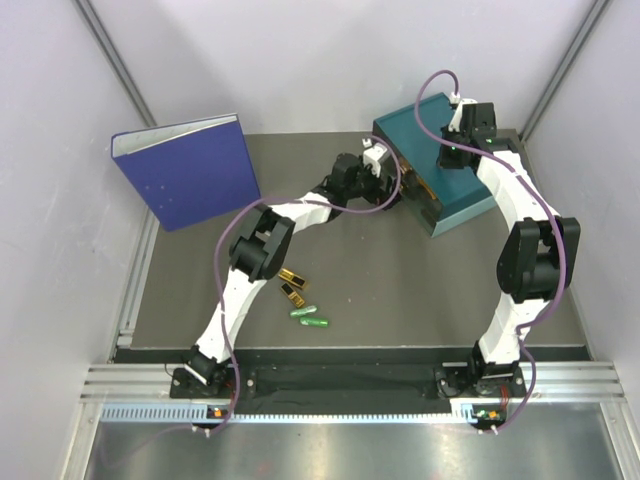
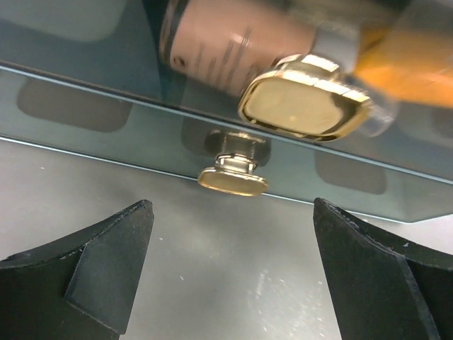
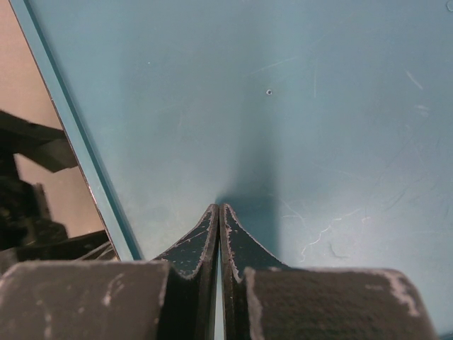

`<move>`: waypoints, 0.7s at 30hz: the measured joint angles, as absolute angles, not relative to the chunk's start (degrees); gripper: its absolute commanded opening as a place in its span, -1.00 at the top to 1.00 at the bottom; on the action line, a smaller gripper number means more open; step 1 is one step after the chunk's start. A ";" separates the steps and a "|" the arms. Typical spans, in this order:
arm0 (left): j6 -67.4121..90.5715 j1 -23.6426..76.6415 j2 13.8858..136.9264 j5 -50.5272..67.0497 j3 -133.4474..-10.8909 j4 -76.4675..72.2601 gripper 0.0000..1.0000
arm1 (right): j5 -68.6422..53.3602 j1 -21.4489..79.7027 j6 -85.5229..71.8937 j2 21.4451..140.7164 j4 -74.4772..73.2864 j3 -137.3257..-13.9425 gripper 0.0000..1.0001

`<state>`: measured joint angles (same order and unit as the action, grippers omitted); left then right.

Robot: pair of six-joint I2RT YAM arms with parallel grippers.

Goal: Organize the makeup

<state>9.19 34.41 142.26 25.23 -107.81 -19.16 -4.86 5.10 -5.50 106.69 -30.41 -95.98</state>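
Observation:
On the table in front of the left arm lie two gold-and-black cases (image 1: 292, 277) (image 1: 293, 293) and two green capsules (image 1: 303, 311) (image 1: 316, 322). My left gripper (image 1: 383, 188) hangs at the front of the teal drawer box (image 1: 455, 195). Its jaws (image 2: 233, 241) stand wide open and hold nothing, just short of the drawer's gold knob (image 2: 232, 180). Inside the drawer lie a beige bottle (image 2: 219, 42), a shiny gold cap end (image 2: 304, 103) and a yellow-orange tube (image 2: 410, 71). My right gripper (image 1: 452, 150) (image 3: 219, 207) is shut, with its tips on the box's teal top (image 3: 297, 106).
A large blue binder (image 1: 185, 170) stands upright at the back left. The teal box sits at the back right, close to the right wall. The dark table mat (image 1: 400, 290) stretches between the two arms.

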 measured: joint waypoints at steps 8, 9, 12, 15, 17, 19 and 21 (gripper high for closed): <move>8.49 34.68 147.13 24.62 -113.89 -17.45 -0.95 | -5.08 5.10 -5.50 106.69 -30.39 -95.96 1.00; 8.47 34.68 147.48 24.60 -114.52 -17.43 -0.92 | -5.08 5.10 -5.50 106.69 -30.39 -95.98 1.00; 8.38 34.68 148.24 24.56 -116.09 -17.34 -0.69 | -5.10 5.10 -5.50 106.69 -30.39 -95.96 1.00; 8.34 34.68 148.83 24.80 -117.14 -17.04 -0.37 | -5.15 5.08 -5.50 106.72 -30.39 -95.96 1.00; 8.43 34.65 149.45 25.26 -118.15 -16.58 -0.26 | -5.15 5.08 -5.50 106.72 -30.39 -95.96 1.00; 8.43 34.68 149.84 25.80 -118.87 -16.03 -0.15 | -5.17 5.08 -5.50 106.72 -30.39 -95.96 1.00; 8.69 34.65 150.52 26.81 -119.92 -15.44 -0.03 | -5.17 5.08 -5.50 106.72 -30.39 -95.96 1.00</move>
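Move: The lower drawer's gold knob lies just beyond the left fingertips, about 2 cm ahead, 3 cm right and 2 cm below that hand. The upper drawer's knob stands some 5 cm above the lower one, with a foundation bottle in that drawer about 5 cm ahead, 5 cm right and 3 cm above the hand. From the right hand the lower knob is roughly 13 cm left, 2 cm back and 12 cm down. The left hand eases about 3 cm right, forward and down to the lower knob, fingers half closing around it. ##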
